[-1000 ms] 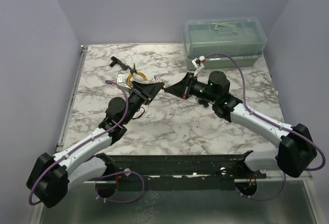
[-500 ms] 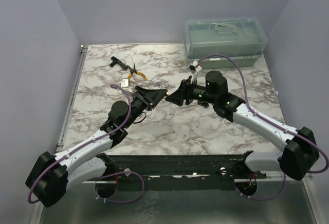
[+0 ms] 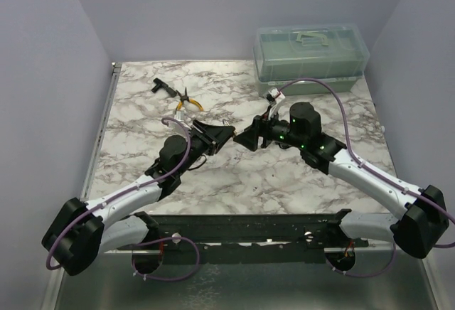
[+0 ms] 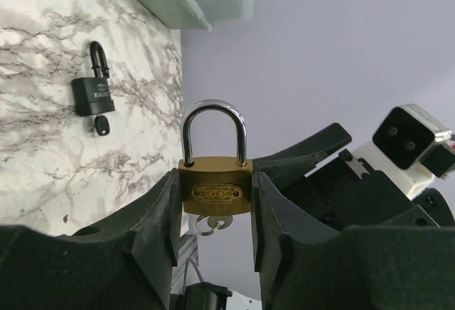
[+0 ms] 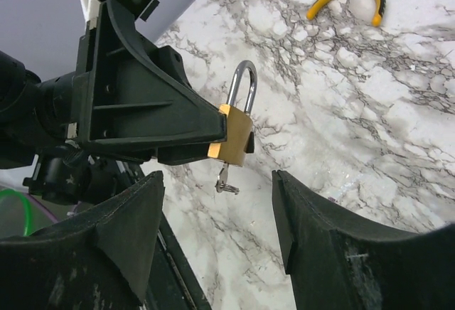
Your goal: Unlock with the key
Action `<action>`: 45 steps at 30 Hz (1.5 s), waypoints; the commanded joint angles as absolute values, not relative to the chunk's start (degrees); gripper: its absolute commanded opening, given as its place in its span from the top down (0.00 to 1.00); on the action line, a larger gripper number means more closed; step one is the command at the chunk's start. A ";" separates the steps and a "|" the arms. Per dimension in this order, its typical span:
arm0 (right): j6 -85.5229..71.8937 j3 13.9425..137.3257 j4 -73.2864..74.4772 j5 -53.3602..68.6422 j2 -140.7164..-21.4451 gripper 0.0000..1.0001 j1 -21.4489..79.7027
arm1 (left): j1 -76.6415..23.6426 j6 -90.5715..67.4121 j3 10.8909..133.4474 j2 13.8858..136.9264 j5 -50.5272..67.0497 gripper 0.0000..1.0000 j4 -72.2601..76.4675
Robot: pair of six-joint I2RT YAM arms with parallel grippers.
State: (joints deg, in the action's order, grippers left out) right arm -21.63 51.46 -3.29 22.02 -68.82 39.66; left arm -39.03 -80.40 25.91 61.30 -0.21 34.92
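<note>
My left gripper is shut on the body of a small brass padlock, held up off the table with its silver shackle upright and both legs seated in the body. The tiny silver key sticks out of the padlock's underside, with a ring on it. In the right wrist view the padlock and key hang just beyond my right gripper, which is open and touches neither. From above, the left gripper and right gripper face each other tip to tip over mid-table.
A black padlock with its own key lies on the marble right of the middle. Yellow-handled pliers lie just behind the left gripper. A clear green lidded box stands at the back right.
My right gripper has opened and pulled back slightly from the key, which stays in the brass padlock. The left arm has shifted a little to the right, still holding the padlock.
</note>
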 commanded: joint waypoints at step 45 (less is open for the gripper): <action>-20.67 50.41 -17.71 -20.32 -78.75 0.99 55.55 | -39.17 -89.24 28.39 64.41 1.98 0.74 34.02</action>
State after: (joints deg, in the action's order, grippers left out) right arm -18.11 49.32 -17.04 -18.98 -79.35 55.13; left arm -38.11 -87.20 28.99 66.17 -1.30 30.26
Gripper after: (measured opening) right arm 0.129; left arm 0.420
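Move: The left hand already holds the brass padlock by its sides at the fingertips, with the key sticking out of its rear end, about 2 cm back and 1 cm below the hand point. From the open right hand that key is some 2 cm ahead, 3 cm to the left and 1 cm lower, with the brass padlock's body about 4 cm ahead and 3 cm left. About 20 cm below the right hand, the black padlock lies about 7 cm ahead and 12 cm right, the pliers about 16 cm ahead and 18 cm left. Forward and down, with a smaller drift to the left, the right hand travels about 6 cm in to the brass padlock's key end, swinging its fingers some 25 degrees clockwise while they close from well open until they straddle the rear of the lock body and pinch its two faces, the key lying between them. The left hand keeps its grip and eases the lock about 2 cm forward and down, tipping slightly. ##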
